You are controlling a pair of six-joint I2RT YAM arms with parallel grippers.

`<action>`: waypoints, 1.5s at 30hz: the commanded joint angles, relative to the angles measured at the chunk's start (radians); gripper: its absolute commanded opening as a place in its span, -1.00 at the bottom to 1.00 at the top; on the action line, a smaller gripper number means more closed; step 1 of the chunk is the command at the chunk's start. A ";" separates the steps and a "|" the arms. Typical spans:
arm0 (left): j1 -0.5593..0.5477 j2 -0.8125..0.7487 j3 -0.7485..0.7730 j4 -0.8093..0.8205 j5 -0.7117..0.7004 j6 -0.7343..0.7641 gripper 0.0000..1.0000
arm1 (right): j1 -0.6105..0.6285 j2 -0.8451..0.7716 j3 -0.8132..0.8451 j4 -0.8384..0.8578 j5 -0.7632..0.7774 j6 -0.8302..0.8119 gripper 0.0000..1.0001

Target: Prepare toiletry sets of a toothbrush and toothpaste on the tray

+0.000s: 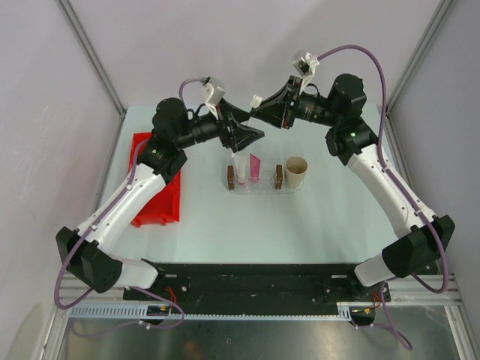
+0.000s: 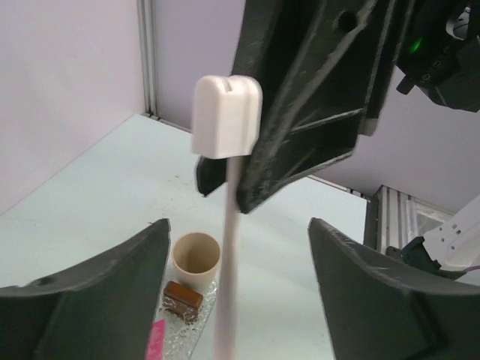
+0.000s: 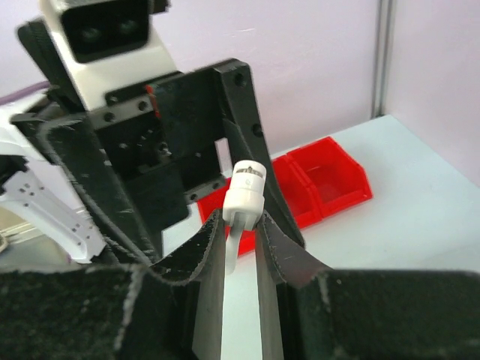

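Note:
The toothbrush (image 3: 246,191), thin and white with a blocky white head end, is pinched between the fingers of my right gripper (image 3: 240,225), which is shut on it. In the left wrist view the toothbrush (image 2: 226,116) hangs down from the right gripper's dark fingers (image 2: 315,97). My left gripper (image 2: 238,300) is open, and the handle runs between its wide-apart fingers without touching them. Both grippers meet in the air just behind the tray (image 1: 259,188). Inside it stand a white toothpaste tube (image 1: 240,169) and a magenta-pink one (image 1: 255,166).
A tan paper cup (image 1: 295,172) stands right beside the tray's right brown block (image 1: 278,177). A red divided bin (image 1: 154,187) lies at the table's left, under my left arm. Metal frame posts rise at the back corners.

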 commanded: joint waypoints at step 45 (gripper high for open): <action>0.409 -0.268 -0.276 -0.134 0.079 0.137 0.99 | -0.130 -0.032 -0.198 -0.370 0.279 -0.541 -1.00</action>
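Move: The right hand holds the toothbrush high over the tray. The cup lies about 13 cm to its right, some 6 cm farther out and roughly 33 cm below. The tray's right brown block is about 8 cm right and 5 cm ahead; the pink toothpaste stands 5 cm straight ahead, the white one 5 cm left of that, all far below. From the left hand, the cup is some 14 cm right, 6 cm ahead and 29 cm down. Right fingers keep their pinch on the toothbrush and carry it down about 15 cm, also right and forward, towards the cup; the forward and rightward part comes first, the steeper drop last, the hand tipping its fingers downward and turning some 20 degrees clockwise. The left fingers finish opening and the left hand backs off leftward about 14 cm, sinking 6 cm and turning counter-clockwise. ##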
